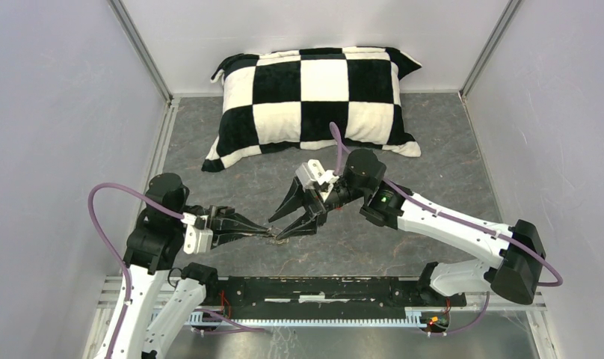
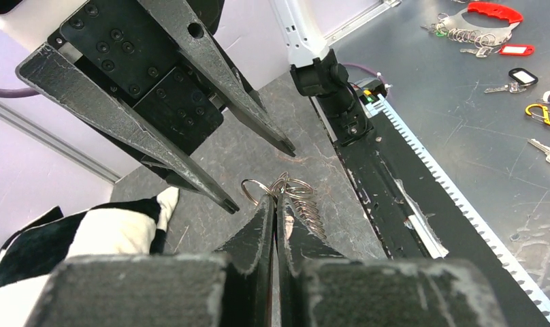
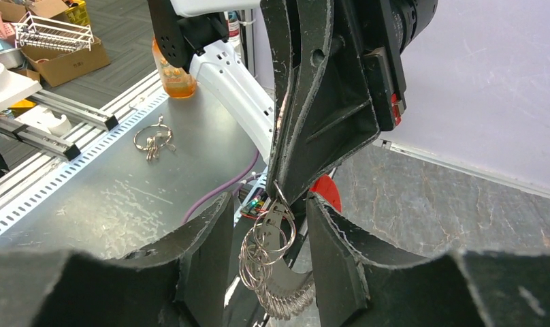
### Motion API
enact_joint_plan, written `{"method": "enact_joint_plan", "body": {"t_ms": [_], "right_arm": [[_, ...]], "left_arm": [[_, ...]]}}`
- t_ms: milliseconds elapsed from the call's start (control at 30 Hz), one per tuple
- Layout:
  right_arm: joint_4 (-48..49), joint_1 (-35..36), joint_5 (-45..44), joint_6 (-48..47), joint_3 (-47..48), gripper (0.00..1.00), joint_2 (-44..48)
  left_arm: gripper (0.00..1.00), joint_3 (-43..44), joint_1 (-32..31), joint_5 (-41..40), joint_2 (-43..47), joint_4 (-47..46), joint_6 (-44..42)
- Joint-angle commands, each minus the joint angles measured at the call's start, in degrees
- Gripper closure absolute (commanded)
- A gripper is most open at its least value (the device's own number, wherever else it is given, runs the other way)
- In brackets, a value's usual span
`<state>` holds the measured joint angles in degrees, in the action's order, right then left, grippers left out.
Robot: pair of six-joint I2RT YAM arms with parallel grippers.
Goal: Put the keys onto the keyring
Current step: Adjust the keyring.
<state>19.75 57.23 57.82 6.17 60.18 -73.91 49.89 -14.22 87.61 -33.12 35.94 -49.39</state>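
Observation:
My left gripper (image 1: 271, 233) is shut on the keyring (image 2: 303, 199), a bunch of thin silvery rings on a curved metal piece, and holds it well above the grey floor. In the right wrist view the keyring (image 3: 272, 240) hangs from the left fingertips (image 3: 286, 184), with a bright red part (image 3: 327, 195) behind it. My right gripper (image 3: 269, 208) is open, with one finger on each side of the hanging rings and neither touching them. It shows from the left wrist too (image 2: 260, 177). I cannot make out a red-headed or a black-and-white-headed key on the ring.
A black-and-white checkered pillow (image 1: 314, 93) lies at the back of the grey mat. Outside the cell, a metal bench (image 2: 463, 136) holds loose keys, a red tag (image 2: 517, 49), a black tag (image 2: 523, 75) and another ring bunch (image 3: 152, 138).

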Motion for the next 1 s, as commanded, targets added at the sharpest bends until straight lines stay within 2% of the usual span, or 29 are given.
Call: {"method": "enact_joint_plan", "body": {"t_ms": [0, 167, 333, 500, 667, 733, 767, 833, 900, 933, 967], "right_arm": [[3.5, 0.51, -0.55, 0.25, 0.1, 0.51, -0.43], [3.72, 0.48, -1.75, -0.02, 0.08, 0.52, -0.68], [3.92, 0.52, -0.89, 0.68, 0.26, 0.66, -1.39], [3.81, 0.54, -0.25, 1.04, 0.03, 0.73, -1.96], [1.79, 0.51, -1.39, -0.61, 0.79, 0.95, -1.7], [-1.05, 0.47, -2.78, -3.02, 1.44, 0.99, -1.0], [-2.79, 0.48, -3.77, -4.63, 1.51, 1.0, -0.33], [-4.61, 0.51, -5.65, -5.69, 0.86, 1.0, 1.08], [-4.79, 0.53, -7.37, -7.73, -0.28, 1.0, 2.5], [-4.5, 0.56, -7.89, -7.87, -0.81, 1.0, 3.18], [-4.17, 0.65, -8.83, -8.05, -1.39, 1.0, 3.71]], "left_arm": [[0.98, 2.4, 0.24, 4.66, -0.01, -0.39, -1.82], [0.98, 2.69, 0.24, 4.94, 0.34, -0.42, -1.41], [0.98, 2.76, 0.24, 4.91, 0.34, -0.38, -1.65], [0.98, 3.1, 0.24, 5.14, 0.24, -0.24, -1.6], [0.98, 2.92, 0.24, 4.37, 0.38, -0.41, -1.62], [0.97, 2.25, 0.24, 2.94, 0.81, -0.39, -2.26], [0.94, 1.83, 0.24, 1.77, 1.22, -0.29, -2.71], [0.73, 0.78, 0.27, -0.44, 2.02, -0.01, -3.55], [0.47, -0.46, 0.24, -2.22, 3.03, 0.01, -4.2], [0.4, -0.82, 0.24, -2.99, 3.4, 0.0, -4.42], [0.38, -1.06, 0.24, -3.63, 3.82, 0.06, -4.56]]}}
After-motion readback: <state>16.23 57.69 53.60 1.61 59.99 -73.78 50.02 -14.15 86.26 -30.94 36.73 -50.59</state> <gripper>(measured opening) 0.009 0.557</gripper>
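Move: Just to the right of the left fingertips, within 1 cm and at their height, is the top edge of the keyring they still pinch. From the right hand, open around it, this edge lies about 1 cm to the left and 1 cm below, level fore and aft. The keyring's coil of rings hangs some 5 cm below the right hand, 2 cm back and 1 cm left; its red handle hangs about 3 cm left and 5 cm below, neither ahead nor back. Easing leftward by just under 1 cm and slightly down, the right hand shuts its half-open fingers on the keyring's top edge beside the left fingertips. While it then drifts roughly 1 cm forward and a little lower, the left hand, almost still, spreads its fingers to about half open and lets go. ##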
